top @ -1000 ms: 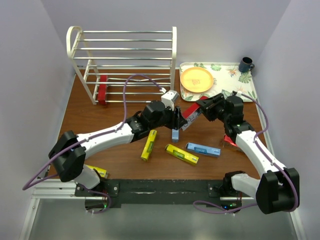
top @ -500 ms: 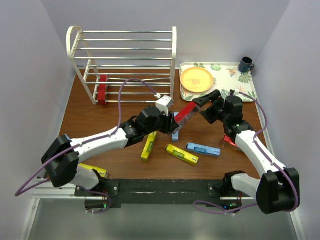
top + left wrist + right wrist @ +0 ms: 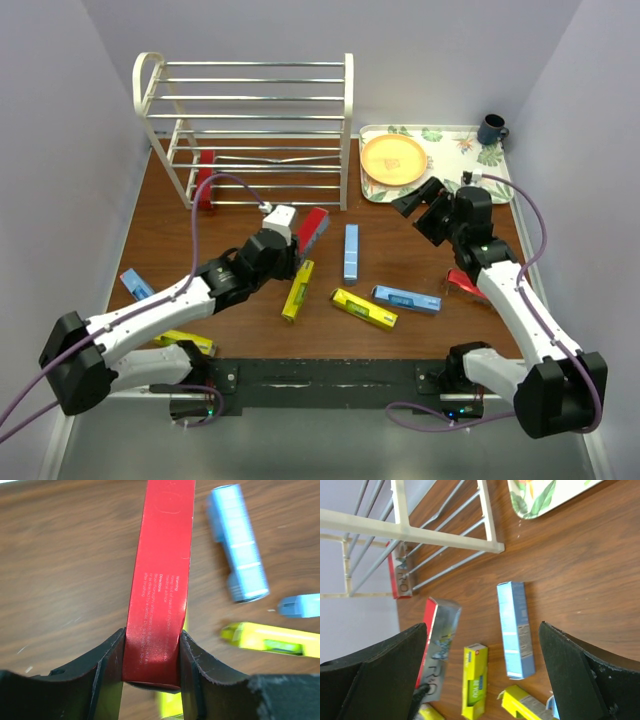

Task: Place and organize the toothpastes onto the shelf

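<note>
My left gripper (image 3: 297,243) (image 3: 151,636) is shut on one end of a red toothpaste carton (image 3: 312,229) (image 3: 161,575), which it holds above the table in front of the shelf (image 3: 250,120) (image 3: 445,536). A second red carton (image 3: 205,180) (image 3: 399,578) lies on the shelf's bottom tier. My right gripper (image 3: 416,200) (image 3: 481,625) hangs open and empty near the tray. On the table lie blue cartons (image 3: 351,253) (image 3: 407,298) (image 3: 131,283), yellow cartons (image 3: 297,290) (image 3: 363,308) (image 3: 185,343) and a red one (image 3: 465,283) partly under the right arm.
A floral tray (image 3: 480,165) with an orange plate (image 3: 394,159) sits at the back right, and a dark mug (image 3: 491,129) stands at its far corner. Purple cables loop off both arms. White walls close in on three sides.
The right gripper opened and let go of the red carton, then drew back to the right. The left arm carried that carton leftward, away from the table's middle.
</note>
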Robot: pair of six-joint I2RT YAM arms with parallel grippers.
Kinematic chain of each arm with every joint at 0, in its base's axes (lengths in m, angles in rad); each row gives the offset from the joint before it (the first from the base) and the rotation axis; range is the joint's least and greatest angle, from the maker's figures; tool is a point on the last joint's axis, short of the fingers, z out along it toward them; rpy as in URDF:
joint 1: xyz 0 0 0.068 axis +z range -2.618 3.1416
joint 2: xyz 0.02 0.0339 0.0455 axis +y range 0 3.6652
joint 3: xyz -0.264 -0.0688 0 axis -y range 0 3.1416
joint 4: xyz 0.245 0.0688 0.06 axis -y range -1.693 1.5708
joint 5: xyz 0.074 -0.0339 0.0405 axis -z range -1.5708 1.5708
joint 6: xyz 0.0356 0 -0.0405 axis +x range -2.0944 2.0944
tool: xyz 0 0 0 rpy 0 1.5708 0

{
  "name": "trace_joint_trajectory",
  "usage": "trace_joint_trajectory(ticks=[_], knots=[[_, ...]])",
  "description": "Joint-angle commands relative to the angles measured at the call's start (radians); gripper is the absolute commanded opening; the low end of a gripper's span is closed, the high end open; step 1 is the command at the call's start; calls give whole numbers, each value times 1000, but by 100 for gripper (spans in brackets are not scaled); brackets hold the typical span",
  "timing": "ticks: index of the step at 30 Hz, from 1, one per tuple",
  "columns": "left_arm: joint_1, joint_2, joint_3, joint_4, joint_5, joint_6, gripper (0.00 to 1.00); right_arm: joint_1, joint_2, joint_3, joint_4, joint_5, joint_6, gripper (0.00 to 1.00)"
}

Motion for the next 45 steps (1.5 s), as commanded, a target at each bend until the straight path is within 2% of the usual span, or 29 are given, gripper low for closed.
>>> trace_joint_trajectory(ticks=[1,2,6,10,19,29,45], knots=[[94,-82,-37,-60,-45,-27,8,1,-42,63,-62,82,-123,99],[155,-92,-44,-61,-24,-12,8,3,-43,68,-71,89,-131,99],[275,-91,-19,-34,-25,72,8,3,-57,85,-120,99,-172,99],[414,-20,24,29,17,143,8,1,-97,67,-130,106,-200,99],[577,154,53,367,99,241,8,1,-169,28,-134,78,-247,99],[632,339,65,652,107,298,10,1,-235,8,-176,87,-313,99],[652,524,113,825,90,277,15,9,-255,-7,-196,87,-350,99]])
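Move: The left hand holds a red toothpaste; the place for it, the shelf's lower tier right of the red toothpaste already there, lies about 28 cm ahead, 16 cm left and 7 cm lower. That shelved toothpaste is about 28 cm ahead and 25 cm left. On the table, a yellow toothpaste lies about 5 cm back and 1 cm left; a blue one 6 cm ahead and 12 cm right. From the right hand, the place is some 19 cm ahead and 41 cm left. Still pinching the red toothpaste by its near end, the left hand swings left and then drives forward into the shelf, some 20 cm forward and 16 cm left in all, sinking slightly. It turns about 25 degrees counter-clockwise, lifts its nose a little, and feeds the toothpaste under an upper rung. The open, empty right hand draws back about 5 cm and a little to the right. ##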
